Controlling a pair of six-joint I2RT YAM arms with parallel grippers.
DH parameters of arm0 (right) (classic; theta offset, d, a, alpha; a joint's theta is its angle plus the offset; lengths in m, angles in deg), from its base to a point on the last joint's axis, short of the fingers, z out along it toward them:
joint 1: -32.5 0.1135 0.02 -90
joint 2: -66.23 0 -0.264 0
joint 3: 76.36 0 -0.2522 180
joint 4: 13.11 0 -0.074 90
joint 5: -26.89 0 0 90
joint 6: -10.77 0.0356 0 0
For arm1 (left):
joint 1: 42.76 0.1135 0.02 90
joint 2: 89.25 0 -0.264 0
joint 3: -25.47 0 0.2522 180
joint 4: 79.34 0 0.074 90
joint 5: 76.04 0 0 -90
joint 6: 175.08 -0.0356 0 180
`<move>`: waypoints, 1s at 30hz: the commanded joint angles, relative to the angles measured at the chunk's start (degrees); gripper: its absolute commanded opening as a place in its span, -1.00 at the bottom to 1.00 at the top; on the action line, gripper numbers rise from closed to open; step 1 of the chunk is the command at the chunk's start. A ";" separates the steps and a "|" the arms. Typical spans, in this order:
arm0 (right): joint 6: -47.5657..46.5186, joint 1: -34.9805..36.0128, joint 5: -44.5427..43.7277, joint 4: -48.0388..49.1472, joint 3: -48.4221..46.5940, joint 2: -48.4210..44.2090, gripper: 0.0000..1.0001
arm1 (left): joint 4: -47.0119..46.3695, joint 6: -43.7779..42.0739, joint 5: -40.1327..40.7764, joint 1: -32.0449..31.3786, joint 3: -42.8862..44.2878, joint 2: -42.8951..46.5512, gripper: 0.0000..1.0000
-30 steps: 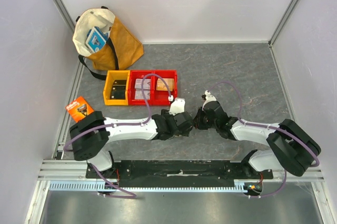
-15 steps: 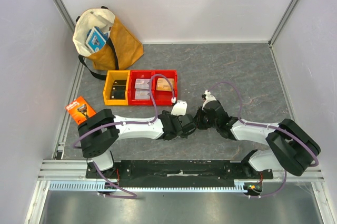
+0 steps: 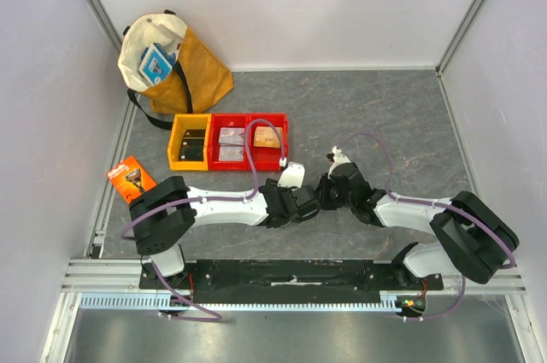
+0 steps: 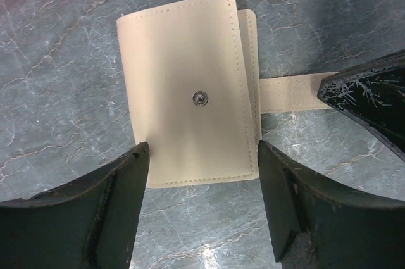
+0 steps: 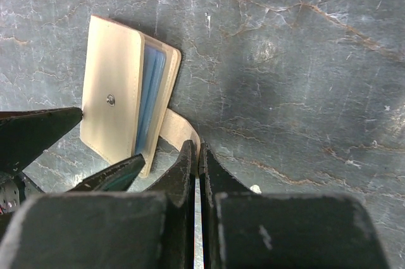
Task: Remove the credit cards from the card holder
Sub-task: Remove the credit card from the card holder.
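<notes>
The beige card holder (image 4: 190, 92) lies folded on the grey table with its snap stud facing up. It also shows in the right wrist view (image 5: 111, 95), with pale blue sleeves (image 5: 150, 95) along its open edge. My right gripper (image 5: 197, 147) is shut on the holder's snap tab (image 5: 179, 128), which stretches to the right in the left wrist view (image 4: 288, 92). My left gripper (image 4: 201, 145) is open, its fingers (image 4: 120, 187) straddling the holder's near edge on both sides. No credit cards are visible. In the top view the two grippers (image 3: 301, 202) (image 3: 325, 194) meet and hide the holder.
Red bins (image 3: 253, 142) and a yellow bin (image 3: 189, 143) sit behind the left arm. A tan tote bag (image 3: 175, 64) stands at the back left. An orange razor package (image 3: 128, 177) lies at the left edge.
My left arm has swung its gripper a little to the right, closer to the right gripper. The right arm has stayed still.
</notes>
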 commanded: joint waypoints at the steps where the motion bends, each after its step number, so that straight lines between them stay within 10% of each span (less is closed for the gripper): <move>1: -0.77 -0.31 0.61 1.36 0.17 0.12 -1.00 | 1.23 0.00 5.53 -0.29 0.60 2.19 0.42; 30: -4.72 -0.40 4.04 -3.91 -2.20 -1.28 -1.00 | 2.03 -0.44 3.44 9.73 -7.57 11.60 -0.51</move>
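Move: The card holder lies flat just ahead of the left hand, its middle some 3 cm forward, in line sideways and about 1 cm lower, with the fingertips already astride the near part of its cover. Its strap runs out to the right, about 3 cm ahead and 5 cm right of this hand; the red bin stands roughly 15 cm ahead and 5 cm to the left. From the right hand, which holds the strap, the holder's middle is about 7 cm to the left and level. The left hand narrows its wide-open fingers around the cover to about a quarter open, lifting some 3.5 cm and then swinging about 7 cm left and 4 cm forward towards the red bin, turning some 10 degrees counter-clockwise, so that it ends pinching the cover's free right-hand edge, now carried over to the left. The right hand keeps the strap shut between its fingers close above the table and eases back about 1 cm, anchoring the holder against that pull. ##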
